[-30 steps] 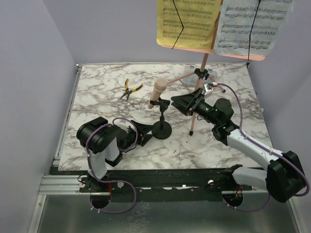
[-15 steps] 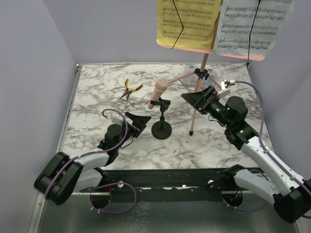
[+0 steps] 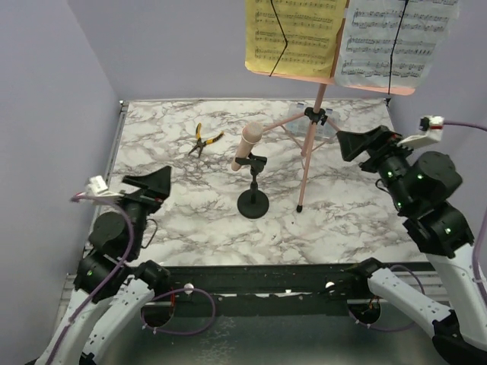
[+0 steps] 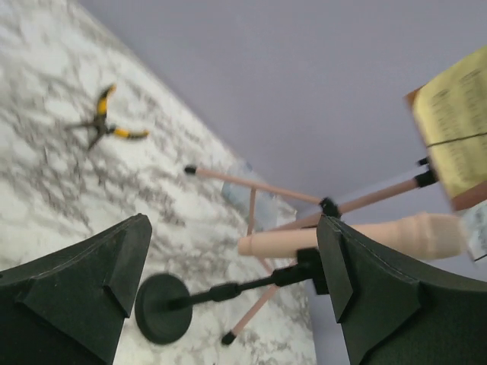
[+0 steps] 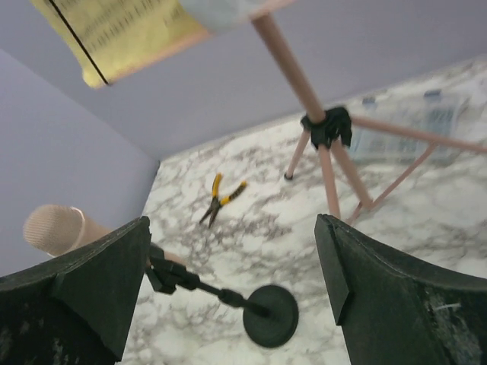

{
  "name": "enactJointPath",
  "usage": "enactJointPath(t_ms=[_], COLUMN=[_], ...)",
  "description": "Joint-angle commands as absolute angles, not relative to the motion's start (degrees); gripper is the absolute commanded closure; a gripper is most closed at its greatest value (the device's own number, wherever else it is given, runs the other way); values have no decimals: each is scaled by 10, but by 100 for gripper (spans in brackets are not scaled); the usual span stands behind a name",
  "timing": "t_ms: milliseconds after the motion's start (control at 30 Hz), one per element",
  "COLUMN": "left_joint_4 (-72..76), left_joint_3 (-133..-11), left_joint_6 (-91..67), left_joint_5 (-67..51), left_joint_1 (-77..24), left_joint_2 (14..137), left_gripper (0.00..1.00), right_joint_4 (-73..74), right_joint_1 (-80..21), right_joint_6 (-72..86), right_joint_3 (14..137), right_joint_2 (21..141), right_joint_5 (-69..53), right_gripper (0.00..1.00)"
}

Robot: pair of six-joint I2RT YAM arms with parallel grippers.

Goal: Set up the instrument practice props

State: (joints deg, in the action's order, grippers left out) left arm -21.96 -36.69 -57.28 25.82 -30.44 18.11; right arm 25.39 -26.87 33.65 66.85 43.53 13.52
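Observation:
The pink tripod music stand (image 3: 311, 146) stands at the back right of the table. It carries a yellow music sheet (image 3: 293, 36) and a white one (image 3: 396, 42). Left of it, the short black mic stand (image 3: 253, 203) stands upright on its round base, with the pink-beige microphone (image 3: 247, 144) clipped in its top. My left gripper (image 3: 150, 183) hangs open and empty near the front left, well apart from the mic stand (image 4: 162, 308). My right gripper (image 3: 364, 143) is open and empty, raised to the right of the music stand's pole (image 5: 293, 68).
Yellow-handled pliers (image 3: 204, 139) lie on the marble table (image 3: 175, 228) at the back left. A clear plastic box (image 5: 403, 125) sits behind the tripod's legs. Lilac walls close in the back and both sides.
Both arms have drawn back and lifted, the left away from the mic stand toward the front left, the right away from the music stand toward the right. Both jaws have opened wider.

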Motion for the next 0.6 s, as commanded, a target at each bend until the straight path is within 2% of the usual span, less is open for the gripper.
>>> enactJointPath(t_ms=[0,267,567], left_joint_4=[-298,-282,-243], left_joint_3=[-515,-696,-777], left_joint_6=[-411,-204,-100], left_joint_5=[384,356,360], left_joint_1=[-301,-302,-305], left_joint_2=[156,235,293], left_gripper=[1,1,1], right_joint_4=[343,337,316], right_joint_1=[-266,-266,-266], right_joint_6=[215,144,111], right_joint_3=[772,858,877], right_joint_2=[411,368,331], right_joint_5=[207,187,246], right_gripper=[4,0,0])
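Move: The microphone in its black desk stand lies about 22 cm to the left hand's right and 8 cm farther out, roughly level with it; the stand's round base is 4 cm ahead, 20 cm right and 27 cm below, the pliers some 28 cm ahead, 3 cm right and as far down. From the right hand the microphone is about 20 cm left, 4 cm ahead and 11 cm lower, the music stand's leg hub 17 cm ahead, 1 cm left and 17 cm below. Both empty hands keep withdrawing from the finished microphone stand, fingers staying wide open: the left climbs about 20 cm, drifting out to its left and somewhat back, its fingers tipping up some 20 degrees while the wrist rolls left side up and swings a little counter-clockwise. The right hand rises about 14 cm while drawing back and out to the right, away from the microphone and the music stand, its fingers tipping up likewise, and both ease off towards the end without touching anything. ##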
